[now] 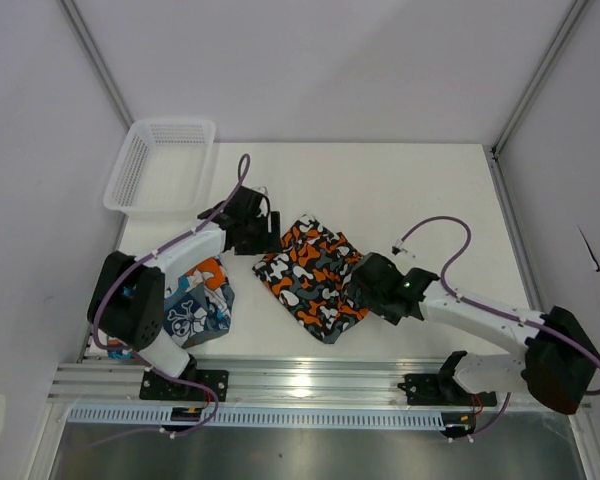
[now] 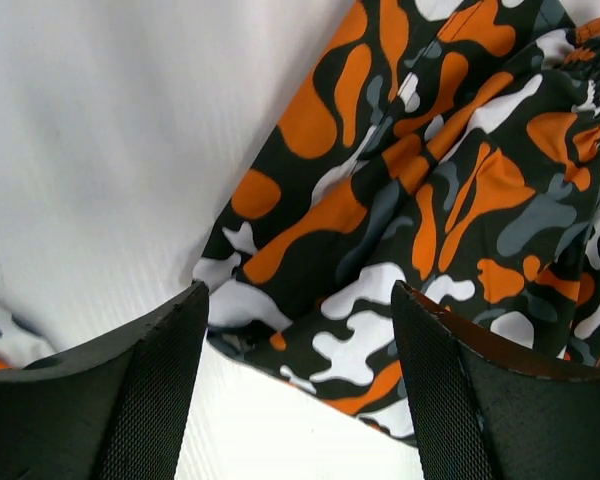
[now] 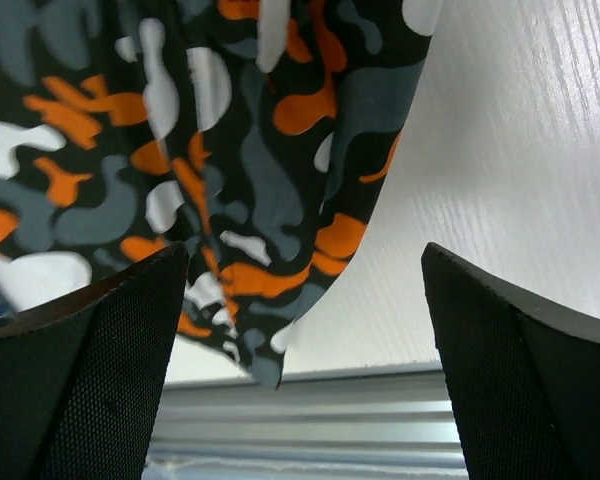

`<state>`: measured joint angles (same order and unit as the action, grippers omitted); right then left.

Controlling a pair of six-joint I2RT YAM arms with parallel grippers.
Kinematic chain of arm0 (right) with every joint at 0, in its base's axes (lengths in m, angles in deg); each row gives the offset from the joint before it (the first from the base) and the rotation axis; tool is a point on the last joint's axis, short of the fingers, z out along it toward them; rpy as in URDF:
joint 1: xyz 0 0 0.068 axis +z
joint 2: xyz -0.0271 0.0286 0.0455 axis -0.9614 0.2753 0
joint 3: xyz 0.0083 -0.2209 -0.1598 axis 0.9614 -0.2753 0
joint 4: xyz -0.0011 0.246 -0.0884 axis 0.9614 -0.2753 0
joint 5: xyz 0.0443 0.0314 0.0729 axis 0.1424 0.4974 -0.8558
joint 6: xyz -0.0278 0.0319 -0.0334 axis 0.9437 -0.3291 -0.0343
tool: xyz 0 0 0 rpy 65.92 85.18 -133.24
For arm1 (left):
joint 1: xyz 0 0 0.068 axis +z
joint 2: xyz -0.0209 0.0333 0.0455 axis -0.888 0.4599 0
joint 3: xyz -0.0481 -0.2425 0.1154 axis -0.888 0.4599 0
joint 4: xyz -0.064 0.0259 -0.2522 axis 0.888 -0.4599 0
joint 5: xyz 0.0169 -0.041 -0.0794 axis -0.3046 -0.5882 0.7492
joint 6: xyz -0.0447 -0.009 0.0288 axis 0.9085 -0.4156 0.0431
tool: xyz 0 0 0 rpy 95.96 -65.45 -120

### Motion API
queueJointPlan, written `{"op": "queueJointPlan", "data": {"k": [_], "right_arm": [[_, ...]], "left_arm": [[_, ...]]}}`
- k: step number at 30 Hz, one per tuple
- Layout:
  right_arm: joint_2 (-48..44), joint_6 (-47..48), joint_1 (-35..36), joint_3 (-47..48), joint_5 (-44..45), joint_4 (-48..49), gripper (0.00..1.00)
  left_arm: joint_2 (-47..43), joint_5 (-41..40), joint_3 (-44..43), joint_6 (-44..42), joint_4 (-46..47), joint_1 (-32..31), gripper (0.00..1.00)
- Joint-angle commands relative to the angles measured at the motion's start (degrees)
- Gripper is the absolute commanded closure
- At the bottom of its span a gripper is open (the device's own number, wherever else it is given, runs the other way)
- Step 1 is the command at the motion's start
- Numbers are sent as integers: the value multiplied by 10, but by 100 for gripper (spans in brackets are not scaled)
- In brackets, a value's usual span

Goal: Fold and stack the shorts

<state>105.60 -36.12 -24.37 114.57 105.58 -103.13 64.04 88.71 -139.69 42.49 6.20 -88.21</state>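
The camouflage shorts (image 1: 310, 275) lie bunched in the middle of the table. My left gripper (image 1: 263, 236) hovers over their upper left edge, and in the left wrist view it (image 2: 300, 292) is open, the cloth (image 2: 430, 190) lying loose below the jaws. My right gripper (image 1: 360, 290) is at their lower right edge; the right wrist view shows it (image 3: 305, 255) open wide, with a corner of the cloth (image 3: 180, 150) drooping beside the left finger (image 3: 100, 380). The patchwork skull shorts (image 1: 202, 305) lie folded at the left, partly under the left arm.
A white mesh basket (image 1: 160, 165) stands at the back left corner. An aluminium rail (image 1: 310, 385) runs along the near table edge and shows just beyond the right gripper as the rail (image 3: 380, 420). White walls enclose the table.
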Motion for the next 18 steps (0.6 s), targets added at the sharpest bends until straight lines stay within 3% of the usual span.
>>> {"op": "queueJointPlan", "data": {"k": [1, 6, 9, 14, 18], "right_arm": [[61, -40, 6, 15, 36, 30, 1], [117, -37, 2, 20, 35, 71, 17], [147, -20, -14, 25, 25, 87, 42], [173, 20, -55, 25, 7, 111, 74], [173, 100, -96, 26, -24, 132, 76]], "left_arm": [[20, 13, -38, -31, 46, 3, 25], [35, 50, -9, -24, 95, 3, 26], [34, 63, 11, -18, 117, 3, 28], [29, 86, 42, -7, 140, 1, 30], [16, 83, 58, -6, 151, -3, 30]]}}
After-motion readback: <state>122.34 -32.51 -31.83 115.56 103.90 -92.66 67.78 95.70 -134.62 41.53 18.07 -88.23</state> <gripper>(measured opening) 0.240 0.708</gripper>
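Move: Beneath the right hand, about 6 cm down, 1 cm ahead and 1 cm left, lies the right edge of the camouflage shorts; their near corner is some 8 cm left and 9 cm back. The left hand goes for their left corner, roughly 7 cm below, 3 cm back and 1 cm left; the blue shorts lie around 19 cm left and 15 cm back of that hand, on the same table. Sinking about 6 cm onto the right edge of the camouflage shorts, the right hand closes its wide-open fingers, pinches a bunch of cloth and draws it some 4 cm forward. The left hand, still open, shifts about 2 cm forward and right over the left corner, then eases back while lowering to 3 cm below its start. ##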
